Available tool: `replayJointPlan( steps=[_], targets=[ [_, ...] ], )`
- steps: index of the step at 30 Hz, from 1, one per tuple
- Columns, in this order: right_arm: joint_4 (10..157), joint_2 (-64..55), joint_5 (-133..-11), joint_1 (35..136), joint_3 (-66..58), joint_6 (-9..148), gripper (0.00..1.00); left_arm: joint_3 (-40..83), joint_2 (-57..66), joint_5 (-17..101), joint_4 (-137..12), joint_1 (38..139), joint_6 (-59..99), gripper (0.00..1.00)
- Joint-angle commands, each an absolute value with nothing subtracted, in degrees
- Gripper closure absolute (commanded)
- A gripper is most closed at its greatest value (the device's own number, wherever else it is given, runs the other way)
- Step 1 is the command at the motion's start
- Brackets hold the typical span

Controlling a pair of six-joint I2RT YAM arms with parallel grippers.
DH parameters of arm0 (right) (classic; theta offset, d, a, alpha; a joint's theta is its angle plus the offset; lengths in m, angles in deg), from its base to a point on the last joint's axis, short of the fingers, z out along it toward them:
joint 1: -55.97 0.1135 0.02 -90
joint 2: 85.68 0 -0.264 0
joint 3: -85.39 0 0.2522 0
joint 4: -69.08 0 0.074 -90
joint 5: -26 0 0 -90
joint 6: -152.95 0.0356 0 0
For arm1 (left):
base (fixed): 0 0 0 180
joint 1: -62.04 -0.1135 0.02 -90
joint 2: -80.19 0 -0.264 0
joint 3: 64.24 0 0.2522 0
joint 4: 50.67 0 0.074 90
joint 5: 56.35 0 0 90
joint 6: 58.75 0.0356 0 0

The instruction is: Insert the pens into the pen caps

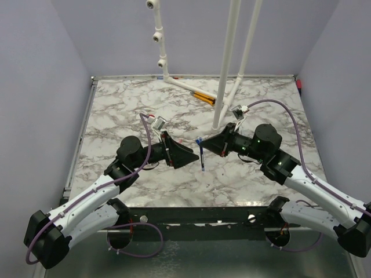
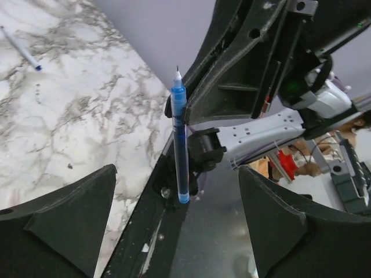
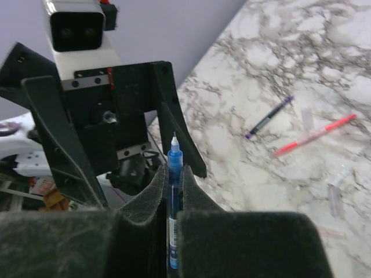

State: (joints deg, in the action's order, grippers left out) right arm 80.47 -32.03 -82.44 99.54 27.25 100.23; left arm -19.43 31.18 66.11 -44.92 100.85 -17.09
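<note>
My right gripper (image 3: 174,174) (image 1: 207,143) is shut on the blue pen (image 3: 174,162) (image 1: 202,156), which has a clear barrel. Its bare tip sticks out past the fingers toward the back of the table. In the left wrist view the blue pen (image 2: 181,145) hangs in mid-air just ahead of my left gripper (image 2: 177,174) (image 1: 174,152). That gripper is open, its fingers (image 2: 75,214) wide apart and nothing between them. A pink-red pen (image 3: 316,134) and a dark pen (image 3: 269,116) lie on the marble table (image 1: 255,179). I cannot pick out the pen caps with certainty.
Small pale pieces (image 3: 341,175) lie near the two loose pens. A thin pale stick with a dark tip (image 2: 20,49) lies on the marble. Orange-and-black sticks (image 1: 203,97) rest by the white pipe stand (image 1: 223,87) at the back.
</note>
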Motion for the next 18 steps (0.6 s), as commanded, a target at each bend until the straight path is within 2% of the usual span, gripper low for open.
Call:
replayJointPlan(
  steps=[1,6,18],
  targets=[
    [68.9,-32.7,-88.1,100.1,27.9,104.5,0.99,-19.1,32.5,70.4,-36.2,101.7,-22.5,0.16],
    [62.5,-30.8,-91.9,100.1,27.2,106.4,1.0,-18.5,31.2,72.2,-34.9,102.3,-23.5,0.22],
    [62.4,-26.9,-94.9,100.4,24.6,105.8,0.99,-17.9,29.6,72.3,-32.6,102.9,-25.0,0.37]
  ],
)
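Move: The blue pen, already gripped near its nib by the right hand with its tail pointing back to the base, has its middle about 4 cm right and 2 cm ahead of the open left fingers, roughly level. From the right hand, that middle is 5 cm straight back, and the left gripper is some 7 cm back and 4 cm left. On the table, 21 cm below the left hand, the red pen lies 16 cm ahead, 7 cm left; the purple pen 13 cm ahead, 17 cm left. The blue pen is carried up about 5 cm and then some 3 cm to the left by the right hand, still pinching it by the nib end and turning roughly 15 degrees, to bring its free rear part to the left gripper. The left hand rises 3.5 cm and eases back about 2 cm to meet it, slowing as its fingers start closing around the pen, still well apart. ##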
